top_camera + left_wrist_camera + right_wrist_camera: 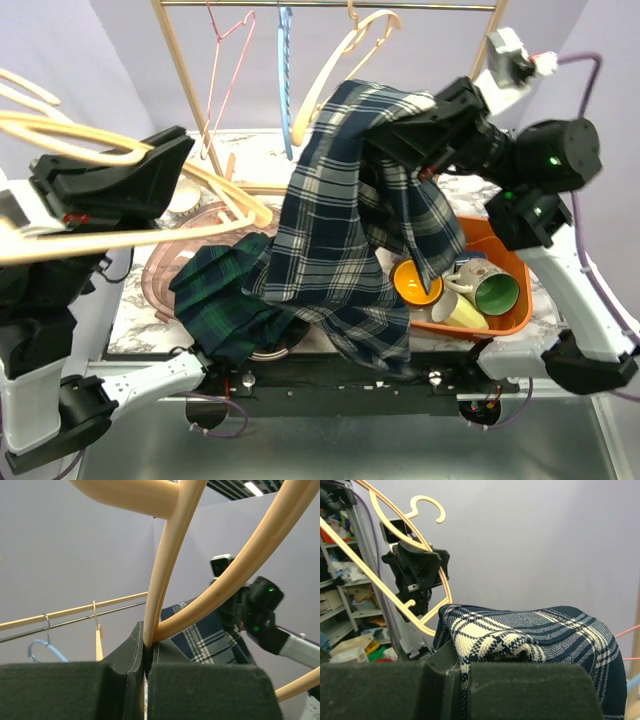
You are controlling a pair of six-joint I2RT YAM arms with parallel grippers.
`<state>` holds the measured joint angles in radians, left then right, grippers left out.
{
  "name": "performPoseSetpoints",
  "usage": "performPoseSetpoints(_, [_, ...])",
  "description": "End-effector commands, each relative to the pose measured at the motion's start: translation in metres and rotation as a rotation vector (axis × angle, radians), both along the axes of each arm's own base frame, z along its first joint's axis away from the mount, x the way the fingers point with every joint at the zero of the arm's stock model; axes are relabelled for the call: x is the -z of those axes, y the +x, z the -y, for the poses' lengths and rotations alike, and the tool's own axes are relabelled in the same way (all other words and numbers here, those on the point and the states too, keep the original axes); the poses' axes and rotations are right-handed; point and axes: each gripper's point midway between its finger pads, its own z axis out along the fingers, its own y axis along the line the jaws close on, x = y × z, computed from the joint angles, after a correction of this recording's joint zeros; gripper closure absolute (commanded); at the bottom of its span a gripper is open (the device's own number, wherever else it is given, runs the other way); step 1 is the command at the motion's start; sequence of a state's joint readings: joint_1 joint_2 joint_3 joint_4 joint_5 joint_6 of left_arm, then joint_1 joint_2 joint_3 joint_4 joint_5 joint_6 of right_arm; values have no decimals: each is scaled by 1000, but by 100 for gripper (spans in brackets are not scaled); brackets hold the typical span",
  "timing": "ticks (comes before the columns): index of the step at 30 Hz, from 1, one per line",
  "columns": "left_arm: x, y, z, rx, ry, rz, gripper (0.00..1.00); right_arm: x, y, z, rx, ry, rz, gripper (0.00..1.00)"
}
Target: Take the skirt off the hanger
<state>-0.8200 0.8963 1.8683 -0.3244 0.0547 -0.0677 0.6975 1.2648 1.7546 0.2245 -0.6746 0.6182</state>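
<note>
The skirt (335,240), navy-and-cream plaid, hangs from my right gripper (372,128), which is shut on a fold of it high above the table. Its lower end hangs free in the air. In the right wrist view the cloth (535,630) bunches between the shut pads of the right gripper (462,662). My left gripper (175,150) is shut on a cream hanger (240,203), raised at the left. The left wrist view shows the hanger's (170,555) two arms meeting in the shut left gripper (146,647). The hanger's tip ends beside the skirt's left edge; no cloth shows on it.
A clothes rack (330,5) at the back carries a pink (230,50), a blue (287,60) and a cream hanger (350,50). An orange basket (482,232) with cups stands at the right. A dark green plaid garment (225,300) lies front left, on a round pinkish tray.
</note>
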Motion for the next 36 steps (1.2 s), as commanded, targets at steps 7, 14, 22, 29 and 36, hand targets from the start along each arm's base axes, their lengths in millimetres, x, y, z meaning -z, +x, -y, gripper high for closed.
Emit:
performPoseSetpoints(7, [21, -51, -13, 133, 80, 51, 100, -33, -7, -52, -54, 52, 47, 99])
performPoseSetpoints(14, [34, -75, -22, 171, 130, 115, 100, -27, 25, -105, -10, 80, 5, 99])
performPoseSetpoints(22, [37, -92, -27, 216, 154, 141, 100, 40, 67, -157, 40, 15, -138, 99])
performPoseSetpoints(29, [42, -95, -28, 211, 149, 172, 100, 77, 72, -213, 19, -18, -209, 99])
performPoseSetpoints(36, [44, -95, -31, 191, 158, 190, 100, 167, 79, -241, 199, -167, -190, 99])
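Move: The right hand holds the plaid skirt high. From it, the green skirt in the clear basket, where the plaid one is being taken, lies about 25 cm left, 11 cm ahead and 58 cm below. The orange bin is some 23 cm right and 15 cm ahead, nearly as far down; the wooden hanger on the rack hangs about 35 cm ahead, 3 cm left, slightly lower. From the left hand the green skirt is about 15 cm ahead, 3 cm left, 62 cm below. Leftward the right hand sweeps about 25 cm with the plaid skirt pinched at its top, level at first, then also slanting forward and sinking some 15 cm over the basket, its raised fingers tipping nearer to level. Meanwhile the left hand keeps its grip on the freed wooden hanger and draws back about 9 cm, away from the rack, also sinking 5 cm. ##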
